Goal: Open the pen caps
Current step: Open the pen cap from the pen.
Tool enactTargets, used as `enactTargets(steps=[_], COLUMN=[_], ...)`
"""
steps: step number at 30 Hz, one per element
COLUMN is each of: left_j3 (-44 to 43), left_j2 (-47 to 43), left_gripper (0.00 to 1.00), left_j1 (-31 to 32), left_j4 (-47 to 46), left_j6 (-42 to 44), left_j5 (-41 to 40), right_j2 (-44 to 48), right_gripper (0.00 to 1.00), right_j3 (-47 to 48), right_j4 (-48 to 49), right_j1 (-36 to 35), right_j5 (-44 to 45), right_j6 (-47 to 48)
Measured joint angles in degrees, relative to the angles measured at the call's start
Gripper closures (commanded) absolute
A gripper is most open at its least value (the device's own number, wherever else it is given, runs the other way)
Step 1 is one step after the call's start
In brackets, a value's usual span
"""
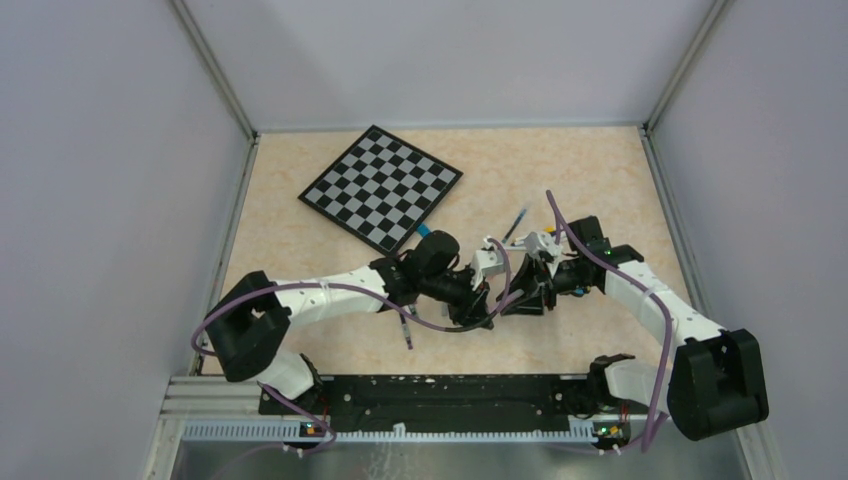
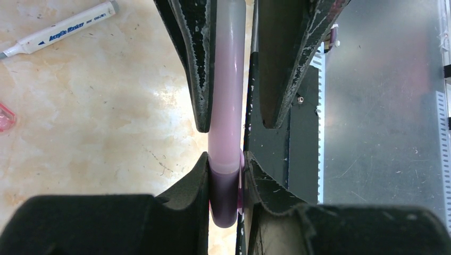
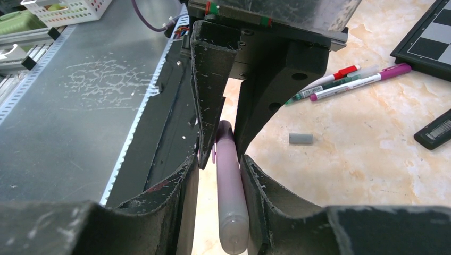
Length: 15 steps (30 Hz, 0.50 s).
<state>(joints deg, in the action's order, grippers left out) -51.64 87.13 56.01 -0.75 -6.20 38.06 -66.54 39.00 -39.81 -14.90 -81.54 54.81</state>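
A fat pink highlighter point(image 3: 230, 186) hangs level between the two grippers above the table. My left gripper point(image 2: 226, 180) is shut on its darker purple cap point(image 2: 223, 199), with both pads pressed against it. My right gripper point(image 3: 219, 175) straddles the pale barrel point(image 2: 227, 79). One of its fingers point(image 3: 266, 196) touches the barrel, and a narrow gap shows at the other finger point(image 3: 181, 202). In the top view the left gripper point(image 1: 497, 300) and right gripper point(image 1: 522, 297) meet nose to nose near the table's middle, and the highlighter shows between them.
The checkered board point(image 1: 380, 187) lies at the back left. Several thin pens point(image 3: 345, 82) and a loose grey cap point(image 3: 300, 138) lie on the table beyond the grippers. A white marker point(image 2: 58, 29) and a pink cap point(image 2: 4, 117) lie nearby. A metal rail point(image 1: 420, 430) runs along the near edge.
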Motion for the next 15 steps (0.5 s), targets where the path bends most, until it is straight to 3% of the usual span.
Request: enactTargets(steps=[7, 9, 13, 15], left_j3=[0.00, 0.00, 0.00, 0.02], left_j2=[-0.50, -0.50, -0.52, -0.52], left_gripper=[1.00, 1.00, 1.00, 1.00], left_j1=[-0.02, 0.00, 0.11, 0.28], left_j4=[-0.04, -0.04, 0.00, 0.17], left_j6=[0.00, 0.00, 0.13, 0.24], left_j5=[-0.02, -0.02, 0.28, 0.28], right_j2=[0.00, 0.00, -0.07, -0.20], right_gripper=[0.67, 0.74, 1.00, 1.00], right_j3=[0.00, 0.00, 0.00, 0.02], right_j4=[-0.04, -0.11, -0.13, -0.63], right_j1=[0.00, 0.00, 0.00, 0.00], right_j5=[0.28, 0.39, 0.87, 0.94], right_j6=[0.07, 0.15, 0.59, 0.92])
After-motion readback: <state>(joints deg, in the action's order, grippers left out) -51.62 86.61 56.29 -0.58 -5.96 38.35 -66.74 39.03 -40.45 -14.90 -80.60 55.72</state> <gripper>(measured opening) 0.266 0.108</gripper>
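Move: The pen is already held by its dark purple end in the left fingers; its middle lies some 4 cm right, 2 cm ahead and 2 cm above the left hand. For the right hand it is about 1 cm left and 1 cm lower, between the open fingers. On the table some 16 cm below the right hand, the white marker lies about 8 cm ahead and 6 cm right, the grey cap about 3 cm ahead and 12 cm left. Close the right gripper on the pen from its one-third-open gap, with the front finger already beside the barrel and the rear one coming in from the robot's side, until both pads pinch the free end. Let that hand stay in place, fingers pointing left, and keep the left gripper's hold on the purple end practically still, within about half a centimetre. ##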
